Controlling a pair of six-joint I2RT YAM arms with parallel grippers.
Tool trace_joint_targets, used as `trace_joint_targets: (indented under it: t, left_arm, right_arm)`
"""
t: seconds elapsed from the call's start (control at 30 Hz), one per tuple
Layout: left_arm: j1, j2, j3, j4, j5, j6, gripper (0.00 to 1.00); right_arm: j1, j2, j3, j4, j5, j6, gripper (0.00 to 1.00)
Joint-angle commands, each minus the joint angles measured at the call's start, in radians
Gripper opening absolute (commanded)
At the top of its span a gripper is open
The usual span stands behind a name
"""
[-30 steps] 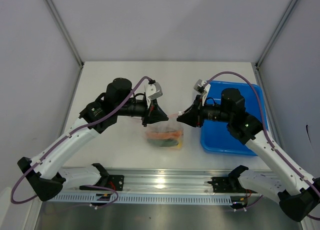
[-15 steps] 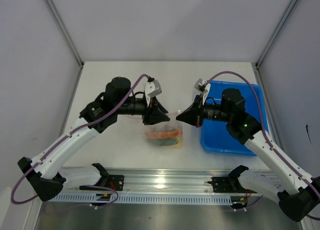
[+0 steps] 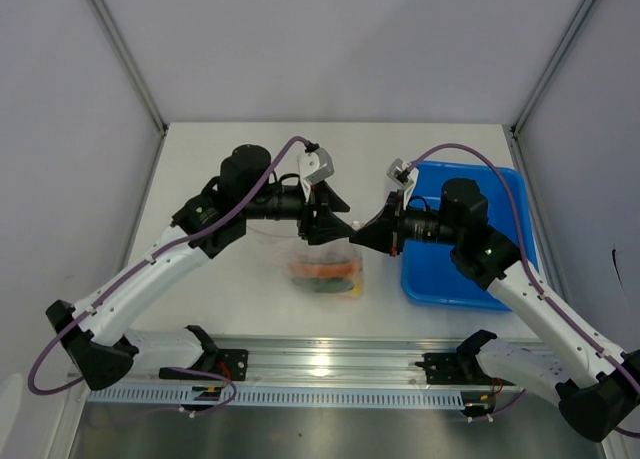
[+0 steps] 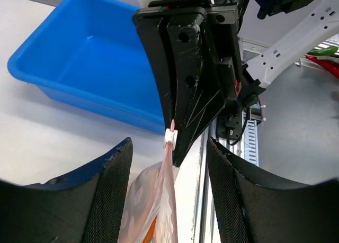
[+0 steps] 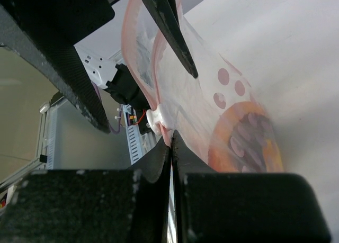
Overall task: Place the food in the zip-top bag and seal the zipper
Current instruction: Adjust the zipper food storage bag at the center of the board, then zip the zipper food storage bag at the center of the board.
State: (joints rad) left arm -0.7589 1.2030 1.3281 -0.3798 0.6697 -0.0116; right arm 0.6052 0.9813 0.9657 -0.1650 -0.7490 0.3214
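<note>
The zip-top bag (image 3: 330, 264) hangs between both grippers, its lower part resting on the table. Orange and green food (image 3: 325, 274) shows through the plastic, and an orange piece (image 5: 233, 142) fills part of the right wrist view. My right gripper (image 3: 362, 231) is shut on the pink zipper (image 5: 130, 52) edge, right beside the white slider (image 5: 157, 118). My left gripper (image 3: 335, 219) is open, its fingers (image 4: 114, 190) straddling the bag's top edge (image 4: 168, 169) without touching it. The slider (image 4: 169, 137) sits just past its tips, against the right gripper's black fingers (image 4: 185, 95).
The blue tray (image 3: 465, 279) lies on the table to the right of the bag, under the right arm, and shows behind the bag in the left wrist view (image 4: 79, 68). A metal rail (image 3: 320, 364) runs along the near table edge.
My left gripper has opened and slid right along the bag's top edge, close to the right gripper. The right gripper closed on the bag's edge and stayed there.
</note>
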Motion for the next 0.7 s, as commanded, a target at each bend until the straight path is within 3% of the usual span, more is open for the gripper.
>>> trace_joint_targets:
  t: [0.0,0.27,0.67]
  left_arm:
    - [-0.017,0.015,0.051,0.044,0.028,-0.002,0.61]
    - [-0.022,0.053,0.077,0.019,0.047,0.009,0.6]
    - [-0.022,0.093,0.102,-0.031,0.076,0.071,0.33]
  right_arm:
    - [0.007,-0.007,0.004,0.061,-0.009,0.016,0.0]
    - [0.01,-0.006,0.004,0.065,-0.018,0.018,0.0]
    - [0.007,-0.009,0.005,0.047,-0.027,0.004,0.0]
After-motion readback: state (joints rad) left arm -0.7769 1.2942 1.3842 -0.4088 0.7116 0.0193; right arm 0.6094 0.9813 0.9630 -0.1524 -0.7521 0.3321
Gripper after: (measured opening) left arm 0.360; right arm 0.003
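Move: The zipper slider, white and at the bag's upper edge, lies about 3 cm to the right of the left fingers and 2 cm lower, with no offset forward or back. From the right fingertips, it is some 2 cm to the left and 1 cm above. The food in the bag hangs about 14 cm below the left hand, 3 cm farther out and 2 cm to its left; the blue tray's middle is roughly 28 cm to the right, 8 cm farther out and 18 cm lower. The shut right fingers keep their pinch on the zipper end and stay put, while the left hand eases about 2 cm to the right towards the slider, then also sinks about 1 cm. Meanwhile, the half-open left fingers begin to close, narrowing around the slider without shutting on it. ##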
